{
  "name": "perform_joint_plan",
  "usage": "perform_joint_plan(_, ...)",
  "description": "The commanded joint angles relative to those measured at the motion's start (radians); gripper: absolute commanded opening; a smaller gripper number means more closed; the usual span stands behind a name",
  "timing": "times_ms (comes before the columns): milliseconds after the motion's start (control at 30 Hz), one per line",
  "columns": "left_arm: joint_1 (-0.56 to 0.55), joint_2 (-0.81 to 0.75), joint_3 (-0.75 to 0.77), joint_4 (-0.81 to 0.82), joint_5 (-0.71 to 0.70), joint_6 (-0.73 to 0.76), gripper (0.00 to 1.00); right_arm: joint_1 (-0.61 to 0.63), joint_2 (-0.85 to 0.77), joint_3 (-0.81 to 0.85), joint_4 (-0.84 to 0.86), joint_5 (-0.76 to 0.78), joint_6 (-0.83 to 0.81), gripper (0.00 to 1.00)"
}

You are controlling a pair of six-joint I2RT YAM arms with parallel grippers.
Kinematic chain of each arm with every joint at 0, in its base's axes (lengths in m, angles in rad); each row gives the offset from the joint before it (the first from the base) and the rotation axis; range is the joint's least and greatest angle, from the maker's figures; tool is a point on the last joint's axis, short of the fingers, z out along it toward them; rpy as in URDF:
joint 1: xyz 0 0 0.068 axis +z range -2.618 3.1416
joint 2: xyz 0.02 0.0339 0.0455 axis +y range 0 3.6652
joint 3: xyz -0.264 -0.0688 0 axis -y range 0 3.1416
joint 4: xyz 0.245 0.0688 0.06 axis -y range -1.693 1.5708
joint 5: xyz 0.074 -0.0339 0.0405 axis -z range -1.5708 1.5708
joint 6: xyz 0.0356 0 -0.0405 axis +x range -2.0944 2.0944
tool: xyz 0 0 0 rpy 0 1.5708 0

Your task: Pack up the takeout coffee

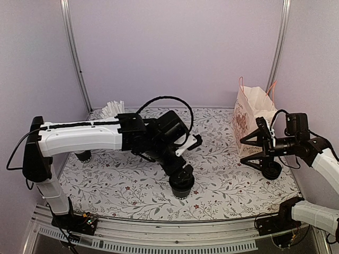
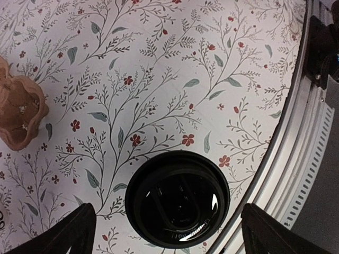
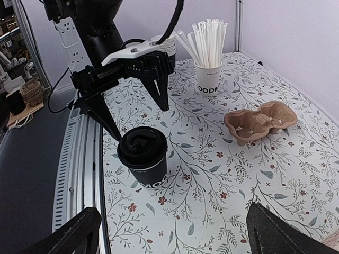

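Observation:
The takeout coffee (image 1: 181, 183) is a small black cup with a black lid, standing near the table's front edge. My left gripper (image 1: 180, 169) hangs straight above it, open. In the left wrist view the lid (image 2: 177, 198) lies between the two spread fingertips (image 2: 63, 230), which do not touch it. From the right wrist view the cup (image 3: 143, 159) sits just under the left gripper (image 3: 142, 123). My right gripper (image 1: 242, 151) is open and empty at the right, in front of the paper bag (image 1: 253, 114). Nothing sits between its fingers (image 3: 69, 235).
A brown pulp cup carrier (image 3: 259, 121) lies on the floral table. A white cup of wrapped straws (image 3: 208, 79) stands at the back left, with stacked cups (image 3: 164, 45) beside it. A low black round stack (image 1: 271, 169) sits under the right arm. The metal rail (image 2: 296, 159) runs close by the coffee.

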Motion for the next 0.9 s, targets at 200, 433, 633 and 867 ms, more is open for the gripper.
perform_joint_plan(200, -0.042, 0.100, 0.066, -0.109, -0.016, -0.041, 0.89, -0.013, -0.002, -0.016, 0.021, -0.013, -0.015, 0.99)
perform_joint_plan(433, -0.042, 0.140, 0.081, -0.120, 0.001, -0.050, 0.78, -0.014, -0.005, -0.017, 0.018, -0.016, -0.019, 0.99)
perform_joint_plan(633, -0.042, 0.133, 0.085, -0.130, 0.002, -0.056, 0.69, -0.015, -0.011, -0.017, 0.017, -0.019, -0.019, 0.98)
perform_joint_plan(867, -0.008, 0.041, 0.033, -0.156, -0.060, -0.065, 0.65, -0.018, -0.021, -0.019, 0.017, -0.017, -0.019, 0.98)
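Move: The lidded coffee cup stands almost under the left gripper, its middle some 8 cm below and about 2 cm back. From this gripper the cardboard carrier lies roughly 25 cm ahead and 2 cm to the left, and the straw cup about 20 cm ahead and 24 cm to the left, both near table height. From the right gripper the lidded cup is around 21 cm to the left, 4 cm back and 14 cm lower. Bring the left gripper down about 4.5 cm over the lidded cup, easing back a little and righting the tilted hand by some 10 degrees so that the fingers point more steeply down. Close from wide open to roughly three quarters on the way, until the pads pinch the cup at its lid from both sides, then hold there. ##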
